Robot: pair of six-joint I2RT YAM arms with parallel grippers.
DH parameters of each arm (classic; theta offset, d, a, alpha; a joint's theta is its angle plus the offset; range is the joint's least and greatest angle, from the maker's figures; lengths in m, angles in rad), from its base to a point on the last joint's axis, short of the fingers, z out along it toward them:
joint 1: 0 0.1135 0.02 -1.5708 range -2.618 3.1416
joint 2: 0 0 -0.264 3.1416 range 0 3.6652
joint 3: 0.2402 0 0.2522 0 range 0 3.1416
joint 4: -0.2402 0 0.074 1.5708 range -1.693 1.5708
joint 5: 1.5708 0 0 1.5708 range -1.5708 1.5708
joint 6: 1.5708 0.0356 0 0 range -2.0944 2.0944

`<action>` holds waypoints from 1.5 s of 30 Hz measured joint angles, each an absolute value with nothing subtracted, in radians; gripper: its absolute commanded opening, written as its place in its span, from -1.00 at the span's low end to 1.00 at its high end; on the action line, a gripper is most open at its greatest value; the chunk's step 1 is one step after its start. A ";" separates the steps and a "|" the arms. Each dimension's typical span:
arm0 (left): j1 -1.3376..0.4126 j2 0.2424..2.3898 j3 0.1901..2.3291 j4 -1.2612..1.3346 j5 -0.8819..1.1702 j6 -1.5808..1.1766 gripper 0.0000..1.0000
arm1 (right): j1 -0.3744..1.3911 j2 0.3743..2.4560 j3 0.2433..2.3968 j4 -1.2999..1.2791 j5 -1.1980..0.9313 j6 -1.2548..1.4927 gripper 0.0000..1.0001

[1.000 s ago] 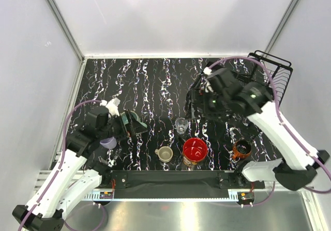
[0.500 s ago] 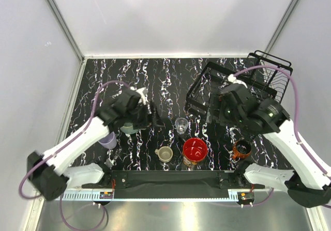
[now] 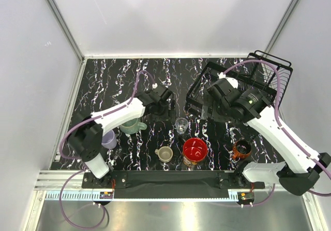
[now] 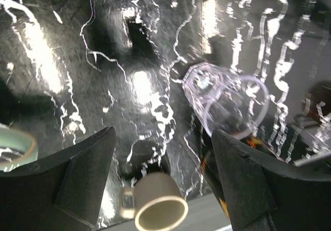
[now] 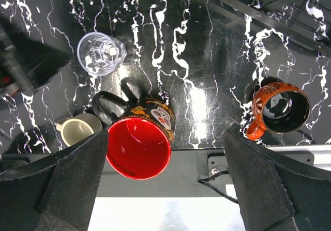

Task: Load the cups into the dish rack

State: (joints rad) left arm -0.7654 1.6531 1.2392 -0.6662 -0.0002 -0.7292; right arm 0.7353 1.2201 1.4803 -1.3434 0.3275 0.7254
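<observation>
The cups stand along the near half of the table: lavender tumbler [image 3: 108, 138], teal-green mug [image 3: 132, 125], clear glass [image 3: 181, 123], beige mug [image 3: 164, 154], dark mug with a red inside [image 3: 195, 149] and orange mug [image 3: 241, 149]. The black wire dish rack [image 3: 243, 78] sits at the far right. My left gripper [image 3: 164, 107] hovers open behind the glass; its wrist view shows the glass [image 4: 227, 99] and beige mug [image 4: 155, 205] below the gripper [image 4: 164, 138]. My right gripper [image 5: 165, 133] hangs open behind the red-inside mug [image 5: 139, 143] and the orange mug [image 5: 279, 107].
White walls close in the black marbled table [image 3: 114, 81] on three sides. A black bar [image 3: 170, 178] runs along the near edge between the arm bases. The rack's wires [image 5: 258, 11] cross the top of the right wrist view.
My left arm has swung from the teal-green mug at the left to the table's middle, behind the clear glass, its jaws a little narrower. My right arm has shifted above the rack's near left corner.
</observation>
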 measured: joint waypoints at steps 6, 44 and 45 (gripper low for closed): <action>-0.785 1.724 1.278 -0.658 -0.010 -0.734 0.57 | 0.735 1.177 1.476 -1.341 0.302 0.680 0.99; -0.768 1.540 1.314 -0.509 0.328 -0.763 -1.00 | 0.737 0.926 1.446 -1.160 -0.162 0.678 0.99; -0.760 1.480 1.303 -0.467 0.360 -0.788 -1.00 | 0.737 0.916 1.446 -1.132 -0.175 0.683 0.99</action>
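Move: The glass stands about 7 cm to the left hand's right, level with it fore and aft and some 7 cm below. Counted from the glass, the red mug is about 13 cm back and 7 cm right, the beige cup 14 cm back and 9 cm left. From the right hand, the glass lies some 11 cm left, 3 cm ahead and 20 cm below. Left eases right and down, pinches the glass, lifts it some 17 cm, tilting; open right backs and rises. ##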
